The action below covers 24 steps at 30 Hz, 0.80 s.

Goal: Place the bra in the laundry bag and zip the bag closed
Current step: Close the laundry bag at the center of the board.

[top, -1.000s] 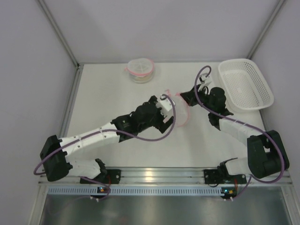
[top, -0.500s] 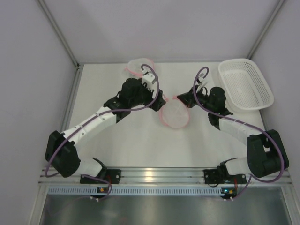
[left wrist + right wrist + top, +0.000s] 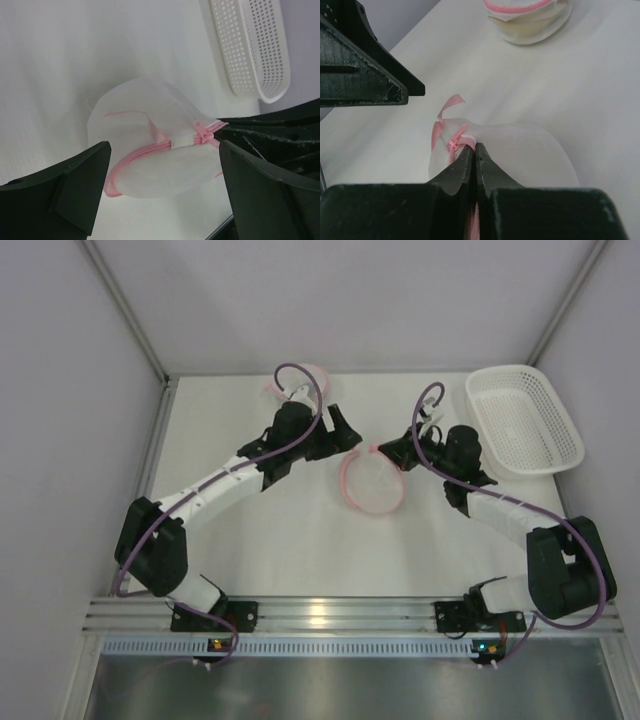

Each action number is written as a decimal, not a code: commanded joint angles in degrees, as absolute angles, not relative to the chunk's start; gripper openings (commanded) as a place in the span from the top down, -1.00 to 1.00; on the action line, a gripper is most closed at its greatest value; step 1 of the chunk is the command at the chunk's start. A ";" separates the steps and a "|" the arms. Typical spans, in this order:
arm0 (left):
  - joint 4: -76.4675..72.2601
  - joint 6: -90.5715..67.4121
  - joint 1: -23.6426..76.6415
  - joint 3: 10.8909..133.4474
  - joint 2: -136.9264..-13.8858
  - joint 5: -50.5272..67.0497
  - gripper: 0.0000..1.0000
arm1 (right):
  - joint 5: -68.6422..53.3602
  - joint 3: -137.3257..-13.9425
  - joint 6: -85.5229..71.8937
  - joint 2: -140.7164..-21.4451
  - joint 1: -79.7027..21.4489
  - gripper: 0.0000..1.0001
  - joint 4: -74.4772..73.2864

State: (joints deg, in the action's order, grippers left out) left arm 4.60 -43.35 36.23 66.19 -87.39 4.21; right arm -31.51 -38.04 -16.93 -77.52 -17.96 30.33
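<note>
The laundry bag (image 3: 372, 483), a round white mesh pouch with a pink zipper rim, lies mid-table. My right gripper (image 3: 384, 450) is shut on its rim beside the pink zipper pull (image 3: 454, 143); the right wrist view shows the jaws (image 3: 475, 146) pinched on the fabric (image 3: 520, 150). Just left of the bag's far edge, my left gripper (image 3: 345, 434) stands open and apart from it. In the left wrist view its wide fingers (image 3: 75, 185) frame the domed bag (image 3: 150, 172) with nothing between them. The bra is hidden; I cannot make out what the bag holds.
A second round mesh pouch (image 3: 527, 17) with a pink rim and cream contents sits at the back (image 3: 305, 375), partly behind the left arm. A white perforated basket (image 3: 525, 420) stands at the back right. Grey walls close in the table on both sides.
My left arm has swung off the bag, back and to the left, then turned its open gripper toward the bag's far edge. The bag now lies uncovered. The right arm has not moved.
</note>
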 commanded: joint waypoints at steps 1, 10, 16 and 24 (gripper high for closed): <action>-1.49 -52.99 36.91 66.80 -88.94 0.53 -0.86 | -31.73 -40.87 -15.91 -76.46 -18.72 1.00 32.52; -1.58 -59.41 39.72 65.48 -90.96 -9.49 -0.65 | -31.55 -41.22 -16.70 -76.64 -18.81 1.00 33.22; -2.90 -60.29 40.25 68.90 -95.62 -9.58 -0.59 | -31.82 -41.31 -16.79 -76.90 -18.90 1.00 32.70; -4.74 -61.96 40.61 70.05 -97.91 -12.04 -0.08 | -31.46 -41.13 -16.17 -76.29 -18.99 1.00 31.55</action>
State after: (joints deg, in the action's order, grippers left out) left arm 0.03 -61.36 40.34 67.26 -98.19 -9.58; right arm -31.14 -38.68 -17.02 -77.52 -18.04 29.95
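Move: The pink tab at the end of the laundry bag's zip sits about 3 cm ahead of my left hand, 3 cm to its right and 7 cm lower. In line with the tab but 7 cm to this hand's right is the zip pull by my right fingertips; the bag's body hangs about 3 cm back, 6 right and 13 below. A second bag stands 15 cm ahead, 11 left, 16 below. From my right hand the tab lies roughly 4 cm left, 1 ahead and a little lower. I sink my left hand about 6 cm onto the pink tab, easing some 3 cm forward and 2 cm right, while the wrist turns roughly 15 degrees counter-clockwise and noses down a little. Its wide-open fingers draw in to a bit over half open, one on each side of the tab, without pinching it yet. My shut right fingers stay put, still holding the bag's edge beside the zip pull. ##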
